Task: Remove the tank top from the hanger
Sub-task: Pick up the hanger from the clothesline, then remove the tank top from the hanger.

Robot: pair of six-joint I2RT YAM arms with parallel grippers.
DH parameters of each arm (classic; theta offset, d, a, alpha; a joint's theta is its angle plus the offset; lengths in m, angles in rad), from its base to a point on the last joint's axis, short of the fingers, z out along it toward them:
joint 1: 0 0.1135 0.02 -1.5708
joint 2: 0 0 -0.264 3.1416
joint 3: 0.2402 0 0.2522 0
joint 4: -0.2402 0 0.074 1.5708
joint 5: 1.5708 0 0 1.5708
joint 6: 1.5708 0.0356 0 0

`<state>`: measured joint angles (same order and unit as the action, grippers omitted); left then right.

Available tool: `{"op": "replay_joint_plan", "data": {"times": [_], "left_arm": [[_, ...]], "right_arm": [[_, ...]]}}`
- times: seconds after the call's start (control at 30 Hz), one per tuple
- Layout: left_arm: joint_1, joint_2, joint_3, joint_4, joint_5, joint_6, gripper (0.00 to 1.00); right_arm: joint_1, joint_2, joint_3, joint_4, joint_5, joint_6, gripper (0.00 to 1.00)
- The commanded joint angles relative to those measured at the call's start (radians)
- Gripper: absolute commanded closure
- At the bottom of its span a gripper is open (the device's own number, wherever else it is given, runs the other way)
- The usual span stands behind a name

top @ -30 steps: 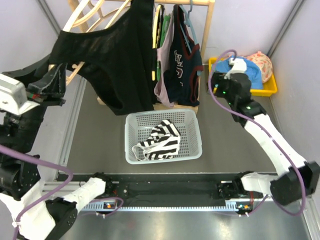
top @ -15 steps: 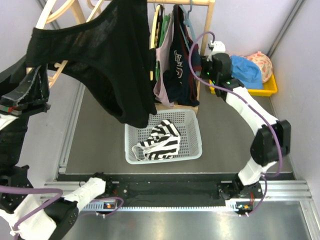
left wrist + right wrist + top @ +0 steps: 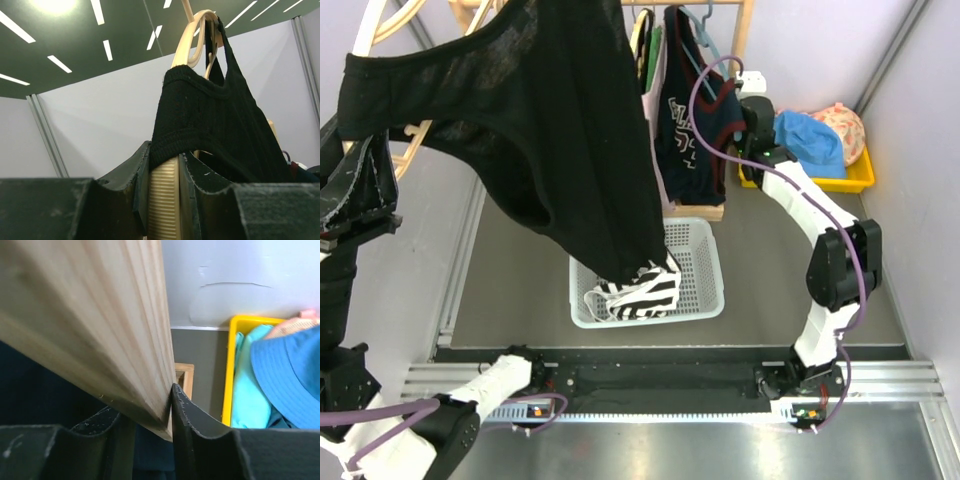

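Note:
The black tank top (image 3: 555,130) hangs on a pale wooden hanger (image 3: 380,30) and drapes down over the basket. My left gripper (image 3: 365,195) is shut on the lower end of the hanger and holds it high at the left. In the left wrist view the ribbed hanger arm (image 3: 165,200) sits clamped between the jaws of the left gripper (image 3: 164,155), with the tank top's strap (image 3: 200,115) just above them. My right gripper (image 3: 752,100) is at the rack's right post (image 3: 748,40). In the right wrist view this gripper (image 3: 147,412) is closed on the post's edge (image 3: 100,315).
A white basket (image 3: 705,290) with a striped black-and-white garment (image 3: 645,290) stands below the tank top. Other garments (image 3: 685,130) hang on the wooden rack. A yellow tray (image 3: 855,182) with a blue hat (image 3: 810,140) sits at the far right by the wall.
My left gripper has lifted the hanger and tank top up and leftward, off the rack. My right gripper swung left from the yellow tray to the rack post.

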<state>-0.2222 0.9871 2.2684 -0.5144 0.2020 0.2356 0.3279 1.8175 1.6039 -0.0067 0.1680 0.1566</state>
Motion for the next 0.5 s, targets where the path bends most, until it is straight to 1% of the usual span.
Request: {"op": "replay_joint_plan", "data": {"times": [0.0, 0.13, 0.17, 0.23, 0.27, 0.33, 0.37, 0.4, 0.47], "left_arm": [[0.007, 0.019, -0.004, 0.123, -0.006, -0.013, 1.0], [0.011, 0.03, -0.013, 0.129, 0.004, -0.019, 1.0], [0.012, 0.033, -0.013, 0.132, 0.007, -0.025, 1.0], [0.015, 0.038, -0.018, 0.131, 0.023, -0.036, 1.0], [0.021, 0.039, -0.02, 0.131, 0.049, -0.054, 1.0], [0.029, 0.036, -0.03, 0.126, 0.097, -0.068, 1.0], [0.038, 0.035, -0.036, 0.11, 0.175, -0.05, 1.0], [0.046, 0.033, -0.061, 0.087, 0.215, -0.041, 1.0], [0.072, -0.001, -0.117, 0.079, 0.261, -0.03, 1.0]], "right_arm": [[-0.098, -0.006, -0.012, -0.026, -0.21, 0.023, 1.0], [-0.104, -0.024, -0.067, -0.004, -0.28, -0.006, 1.0], [-0.104, -0.024, -0.076, -0.001, -0.292, -0.002, 0.97], [-0.104, -0.004, -0.059, -0.004, -0.318, 0.024, 0.86], [-0.104, 0.005, -0.047, -0.024, -0.312, 0.034, 0.74], [-0.104, -0.001, -0.029, -0.061, -0.27, 0.064, 0.67], [-0.104, -0.015, -0.027, -0.074, -0.245, 0.072, 0.45], [-0.104, -0.035, -0.029, -0.088, -0.214, 0.084, 0.4], [-0.105, -0.136, -0.058, -0.119, -0.09, 0.084, 0.31]]}}
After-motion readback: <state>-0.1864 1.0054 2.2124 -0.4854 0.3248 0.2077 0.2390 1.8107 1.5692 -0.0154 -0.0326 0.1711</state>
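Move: The left hand already holds the hanger and black tank top high up; the clothesline's bar lies about 45 cm ahead, some 20 cm to its right and 30 cm below, the grey basket roughly 22 cm ahead, 25 cm right and nearly 70 cm down. The right fingers are already shut on the rack's right post; the navy tank top hangs about 10 cm to their left, level ahead, and the yellow bin sits some 10 cm farther out, 17 cm right, 20 cm lower. Forward and to the right by some 2 cm each, sinking about 1 cm late on, the left hand carries the hanger and black tank top back towards the rack, its grip kept. The right hand, shut on the post, edges about 1.5 cm right while turning some 5 degrees counter-clockwise, then opens at the end and dips about 1.5 cm, loosening its pinch. ##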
